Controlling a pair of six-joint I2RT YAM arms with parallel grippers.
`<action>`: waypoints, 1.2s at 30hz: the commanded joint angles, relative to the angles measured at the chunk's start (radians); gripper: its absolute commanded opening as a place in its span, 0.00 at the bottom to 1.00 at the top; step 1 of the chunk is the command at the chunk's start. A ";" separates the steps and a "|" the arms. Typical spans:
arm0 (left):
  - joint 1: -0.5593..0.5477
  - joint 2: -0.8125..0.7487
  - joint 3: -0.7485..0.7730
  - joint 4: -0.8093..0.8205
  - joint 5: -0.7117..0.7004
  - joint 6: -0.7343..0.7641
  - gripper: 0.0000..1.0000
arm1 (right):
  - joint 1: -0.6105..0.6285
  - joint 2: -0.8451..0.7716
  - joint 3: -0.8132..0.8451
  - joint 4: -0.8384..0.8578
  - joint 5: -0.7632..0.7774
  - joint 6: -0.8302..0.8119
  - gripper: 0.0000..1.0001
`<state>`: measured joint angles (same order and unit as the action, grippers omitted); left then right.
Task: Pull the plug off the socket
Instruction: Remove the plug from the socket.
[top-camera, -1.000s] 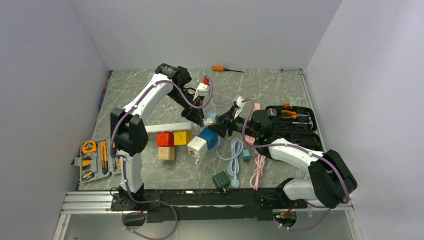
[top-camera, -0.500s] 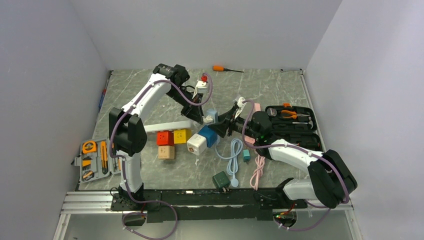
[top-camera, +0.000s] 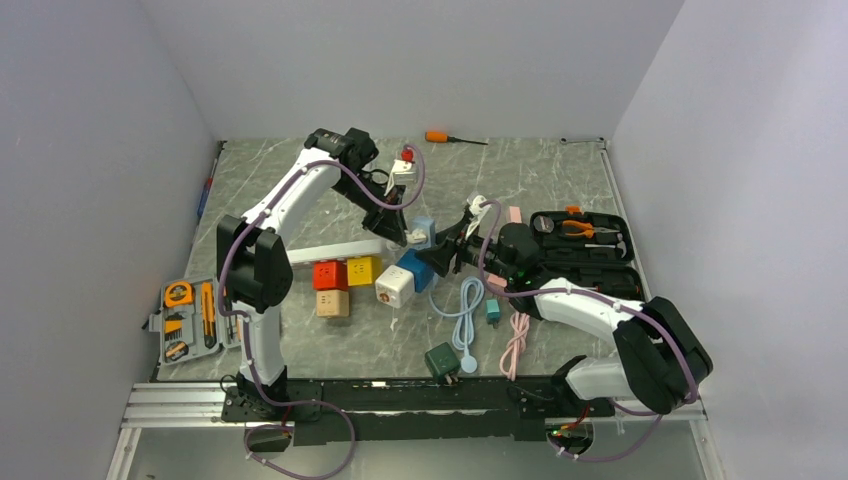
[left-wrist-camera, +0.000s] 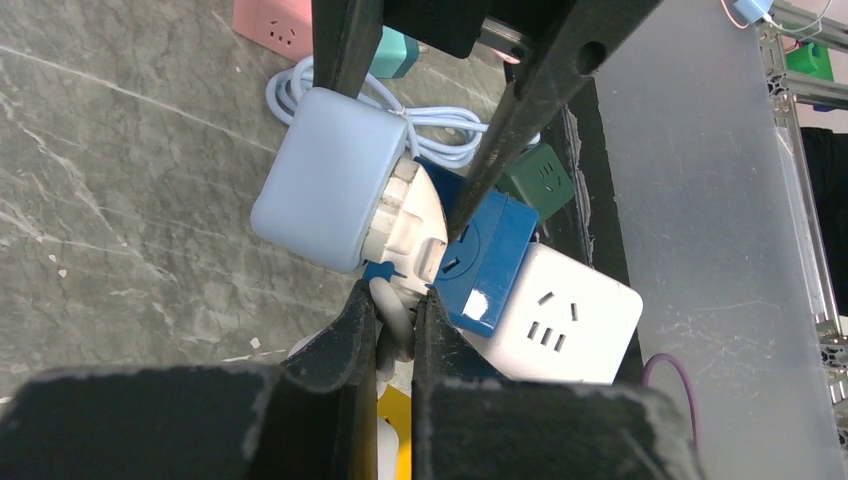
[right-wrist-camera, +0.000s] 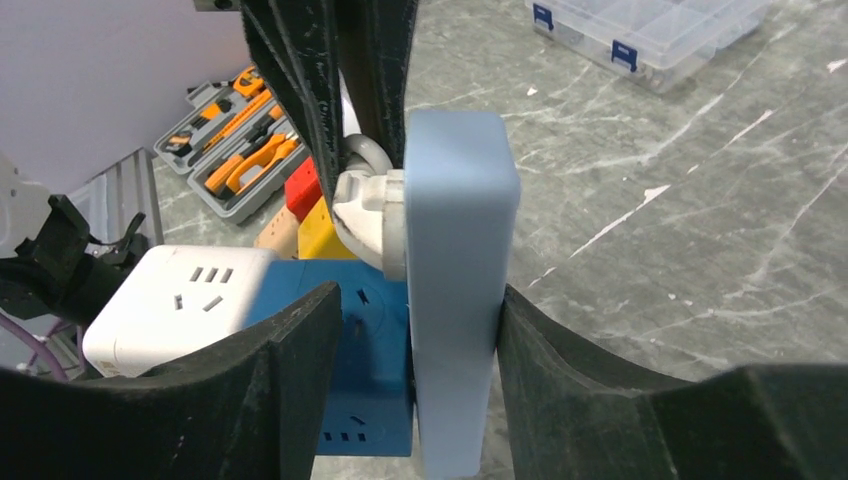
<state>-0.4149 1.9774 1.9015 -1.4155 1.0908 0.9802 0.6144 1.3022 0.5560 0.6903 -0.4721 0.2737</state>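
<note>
A light-blue socket cube (top-camera: 424, 230) (left-wrist-camera: 330, 180) (right-wrist-camera: 460, 280) stands mid-table with a white plug (left-wrist-camera: 415, 215) (right-wrist-camera: 365, 215) seated against its face. My left gripper (left-wrist-camera: 392, 300) (top-camera: 405, 238) is shut on the plug's white cord (left-wrist-camera: 392, 318) just behind the plug. From the right, my right gripper (right-wrist-camera: 415, 300) (top-camera: 445, 250) straddles the socket. Its right finger touches the socket's back. Its left finger stands off, with a gap on the plug side, so it is open.
A dark blue cube (top-camera: 417, 270) and a white cube (top-camera: 394, 286) lie against the socket, with red (top-camera: 330, 276), yellow (top-camera: 364, 271) and tan (top-camera: 333, 304) cubes to the left. A light-blue cable (top-camera: 466, 305), green adapter (top-camera: 441, 359) and pink cable (top-camera: 517, 340) lie nearer. A black tool case (top-camera: 590, 240) is right.
My right gripper's jaws have spread wider around the socket. The blue and white cubes have shifted slightly away from the arm bases. The left gripper keeps its hold on the cord.
</note>
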 joint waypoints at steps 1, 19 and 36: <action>0.014 -0.069 0.036 -0.006 0.113 -0.003 0.00 | 0.009 0.012 0.017 0.018 0.019 -0.005 0.52; -0.008 -0.063 0.019 -0.069 0.166 0.064 0.00 | 0.010 0.024 0.032 0.124 -0.028 0.062 0.00; -0.048 -0.142 -0.042 -0.162 0.231 0.184 0.00 | -0.034 0.096 0.069 -0.006 0.072 0.040 0.00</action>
<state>-0.4168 1.9614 1.8709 -1.5002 1.1046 1.1149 0.5957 1.3754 0.5575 0.7517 -0.5072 0.3313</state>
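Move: The left gripper already holds the white plug by its cord end; the plug's body is about 2 cm to the hand's right, and the light-blue socket it sits in is some 4 cm right, 1 cm ahead and 3 cm lower. The right gripper's open fingers straddle that socket, its middle about level with them and 1 cm to the left. From the right hand, the blue adapter is roughly 3 cm back and 2 cm left, the white adapter about 6 cm back and 5 cm left. Close the right gripper on the light-blue socket while it slips about 1 cm forward and 1 cm down, pinching the socket between both pads, then let it ease slightly back and left. Keep the left fingers shut on the plug's cord end, hold nearly still at first, then draw the left hand back about 1.5 cm, turning it a few degrees clockwise. ##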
